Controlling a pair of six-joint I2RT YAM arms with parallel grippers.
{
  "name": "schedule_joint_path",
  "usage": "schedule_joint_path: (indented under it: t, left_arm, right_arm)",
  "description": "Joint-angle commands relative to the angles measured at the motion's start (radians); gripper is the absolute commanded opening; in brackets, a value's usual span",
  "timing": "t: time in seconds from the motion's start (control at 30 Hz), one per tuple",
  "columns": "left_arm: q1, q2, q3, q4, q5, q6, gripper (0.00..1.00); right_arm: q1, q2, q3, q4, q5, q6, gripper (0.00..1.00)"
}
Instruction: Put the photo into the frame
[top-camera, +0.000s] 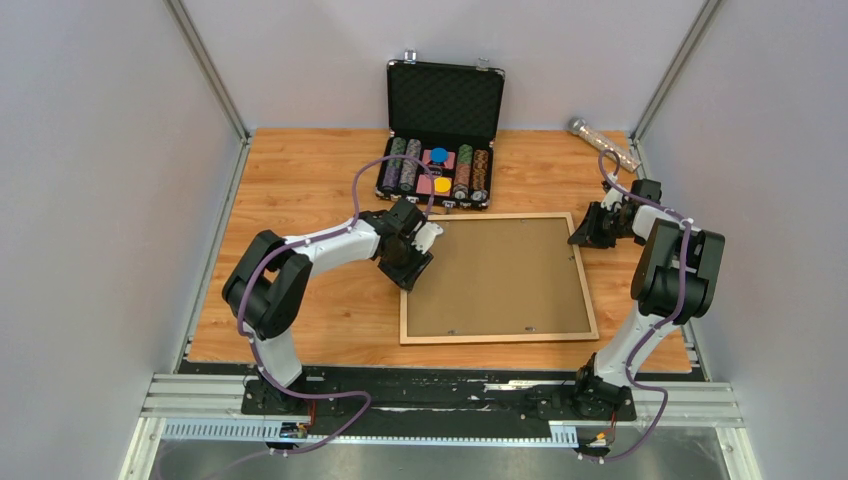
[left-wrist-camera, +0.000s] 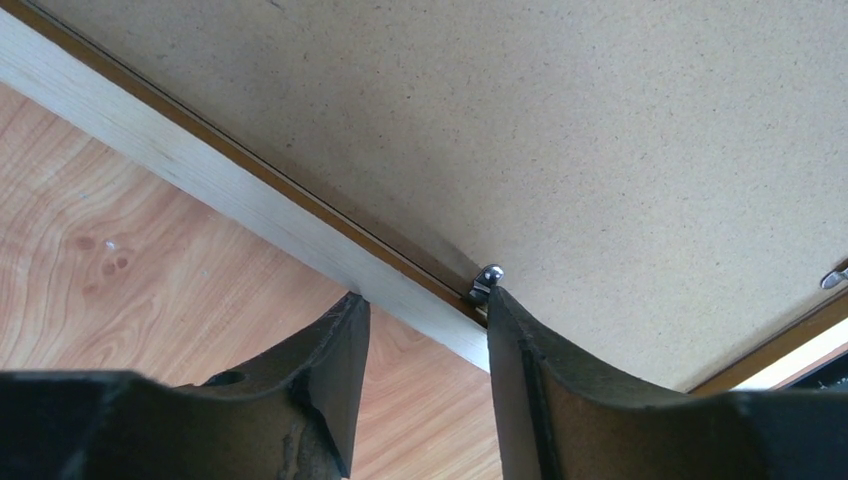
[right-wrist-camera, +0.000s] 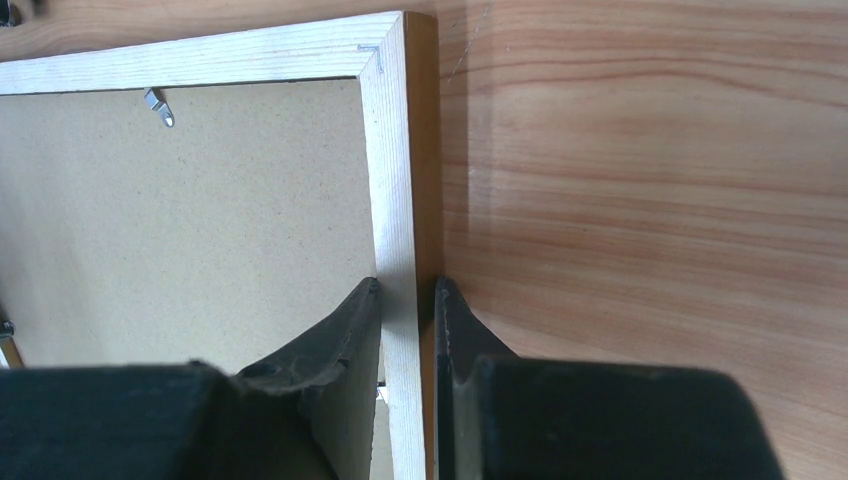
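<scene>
The frame (top-camera: 500, 336) lies face down on the table, its brown fibreboard backing (top-camera: 495, 275) facing up. The photo is out of view. My left gripper (top-camera: 412, 268) is low over the frame's left rail (left-wrist-camera: 200, 170) about midway along. It is open (left-wrist-camera: 422, 295), the rail crossing slantwise between its fingers, and one fingertip touches a small metal clip (left-wrist-camera: 486, 280) at the backing's edge. My right gripper (top-camera: 590, 232) is shut (right-wrist-camera: 408, 285) on the frame's right rail (right-wrist-camera: 390, 150) near the far right corner, one finger inside over the backing and one outside.
An open black case (top-camera: 443, 100) holding poker chips stands just behind the frame. A shiny tube (top-camera: 603, 142) lies at the back right by the wall. Another metal clip (right-wrist-camera: 158, 105) sits on the far rail. Grey walls close in on both sides.
</scene>
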Motion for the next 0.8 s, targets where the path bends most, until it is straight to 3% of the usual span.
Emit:
schedule_joint_path:
  t: [0.0,0.1,0.23,0.57,0.7,0.77]
  left_arm:
    - [-0.008,-0.055,-0.01,-0.022,0.03,0.065,0.56]
    - [-0.008,-0.06,-0.009,-0.024,0.057,0.067,0.67]
    - [-0.008,-0.057,-0.006,-0.029,0.104,0.077,0.76]
    - [-0.008,-0.062,-0.004,-0.034,0.176,0.095,0.82]
    - [-0.008,-0.074,-0.003,-0.031,0.163,0.096,0.85]
    - [-0.008,-0.08,-0.003,-0.029,0.155,0.098,0.87]
  right_arm:
    - [-0.026,0.004,-0.014,-0.009,0.067,-0.008,0.0]
    - [-0.025,0.002,-0.013,-0.009,0.067,-0.009,0.0]
    - [-0.017,0.0,-0.011,-0.01,0.071,-0.008,0.0]
    - [0.029,-0.011,0.001,-0.009,0.143,-0.014,0.19]
    - [0.053,-0.004,0.007,-0.01,0.175,-0.023,0.19]
    - [0.062,0.002,0.012,-0.009,0.188,-0.027,0.14]
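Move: The next clip for the empty left hand, on the frame's near rail, lies about 9 cm back and 9 cm to its right, about 1 cm lower. The left-rim clip is right at the inner finger, roughly 2 cm right and 1 cm back. The frame's near-left corner is some 11 cm straight back. From the right hand, the near-rail clip lies about 21 cm back and 27 cm to the left. The left fingers let go of the left rim and its clip, which they had pinched between them, and spread wide. The hand draws back about 2 cm along the rim towards the near-left corner and the near-rail clip, staying low and turning slightly clockwise. The right hand keeps its grip on the right rim, tilting barely 5 degrees. ##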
